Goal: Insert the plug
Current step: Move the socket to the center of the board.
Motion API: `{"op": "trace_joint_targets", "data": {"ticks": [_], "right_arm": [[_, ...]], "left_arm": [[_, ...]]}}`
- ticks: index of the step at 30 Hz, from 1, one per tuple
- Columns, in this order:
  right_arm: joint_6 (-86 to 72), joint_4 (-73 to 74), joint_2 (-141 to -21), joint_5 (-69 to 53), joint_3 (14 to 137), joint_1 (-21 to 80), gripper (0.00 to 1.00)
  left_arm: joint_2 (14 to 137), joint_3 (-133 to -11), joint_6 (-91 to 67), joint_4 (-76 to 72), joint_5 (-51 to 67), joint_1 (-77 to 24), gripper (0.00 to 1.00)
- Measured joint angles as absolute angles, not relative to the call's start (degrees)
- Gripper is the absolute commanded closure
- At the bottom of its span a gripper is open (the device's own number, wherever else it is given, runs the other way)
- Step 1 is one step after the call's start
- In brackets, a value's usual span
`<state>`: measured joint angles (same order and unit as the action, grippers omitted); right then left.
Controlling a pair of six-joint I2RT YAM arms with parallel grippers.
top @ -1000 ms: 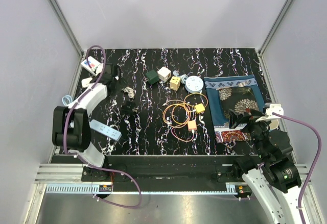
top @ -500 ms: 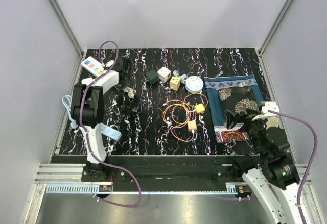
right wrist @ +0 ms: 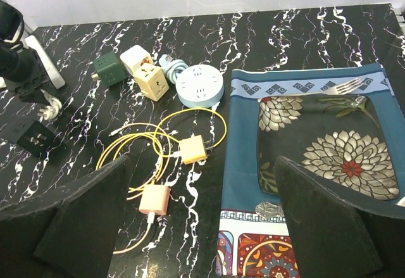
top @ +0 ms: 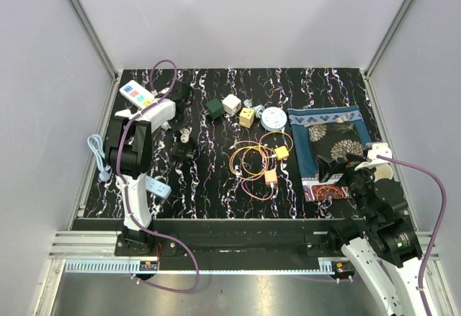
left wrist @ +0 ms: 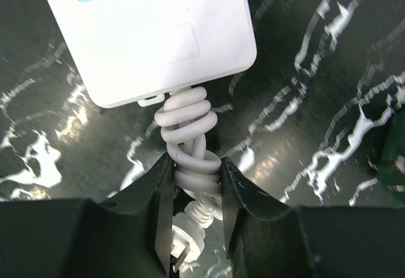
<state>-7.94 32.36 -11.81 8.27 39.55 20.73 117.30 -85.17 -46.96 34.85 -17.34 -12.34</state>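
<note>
A white power strip (left wrist: 149, 34) with coloured buttons lies at the back left of the table (top: 137, 94). From its near end runs a coiled white cord (left wrist: 188, 135). My left gripper (left wrist: 195, 183) is shut on that coil, one finger pressed against each side. The white plug (left wrist: 190, 243) hangs just under the coil between the fingers, one prong showing; it also shows in the right wrist view (right wrist: 49, 108). My right gripper (right wrist: 202, 221) stands open and holds nothing, over the left edge of a patterned cloth (right wrist: 253, 183).
Mid-table lie a green cube adapter (top: 214, 108), a white one (top: 231, 104), a tan one (top: 247, 117), a round socket (top: 274, 119), yellow (top: 282, 152) and pink (top: 271, 176) chargers with looped cables. A black adapter (top: 181, 154) and a light blue strip (top: 150, 184) lie left.
My left gripper has swung right along the back of the table and closed from wide open onto the cord coil. The right arm shifted slightly left and stayed open.
</note>
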Motion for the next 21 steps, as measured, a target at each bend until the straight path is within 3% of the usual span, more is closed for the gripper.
{"op": "trace_joint_targets", "data": {"ticks": [14, 21], "right_arm": [[-7.8, 31.3, -10.9, 7.2, 39.2, 20.7, 0.0], [-7.8, 31.1, -9.5, 6.3, 39.0, 20.7, 0.0]], "left_arm": [[117.0, -91.2, -48.1, 45.2, -16.9, -26.4, 0.92], [106.7, -80.0, -51.0, 48.4, -16.5, -35.0, 0.92]]}}
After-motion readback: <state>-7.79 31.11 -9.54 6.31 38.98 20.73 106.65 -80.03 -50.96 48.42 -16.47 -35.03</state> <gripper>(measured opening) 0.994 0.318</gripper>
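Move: My left hand already pinches the coiled cord of the socket strip, whose middle lies some 14 cm to the left and 10 cm farther out. The board's center, where it is to go, is about 26 cm right and 6 cm back. The green block stands around 17 cm right and 8 cm ahead, the black block 3 cm right and 11 cm back. From my idle right hand the center is roughly 42 cm left, 22 cm ahead and 28 cm below. Keeping my left fingers shut on the coiled cord, I haul the socket strip towards the board's center: first mostly to the right, rising 2 to 3 cm, then curving back towards myself past the black block's right side. In all I go about 13 cm right and 12 cm back, faster towards the end, while the hand swings some 20 degrees clockwise. ##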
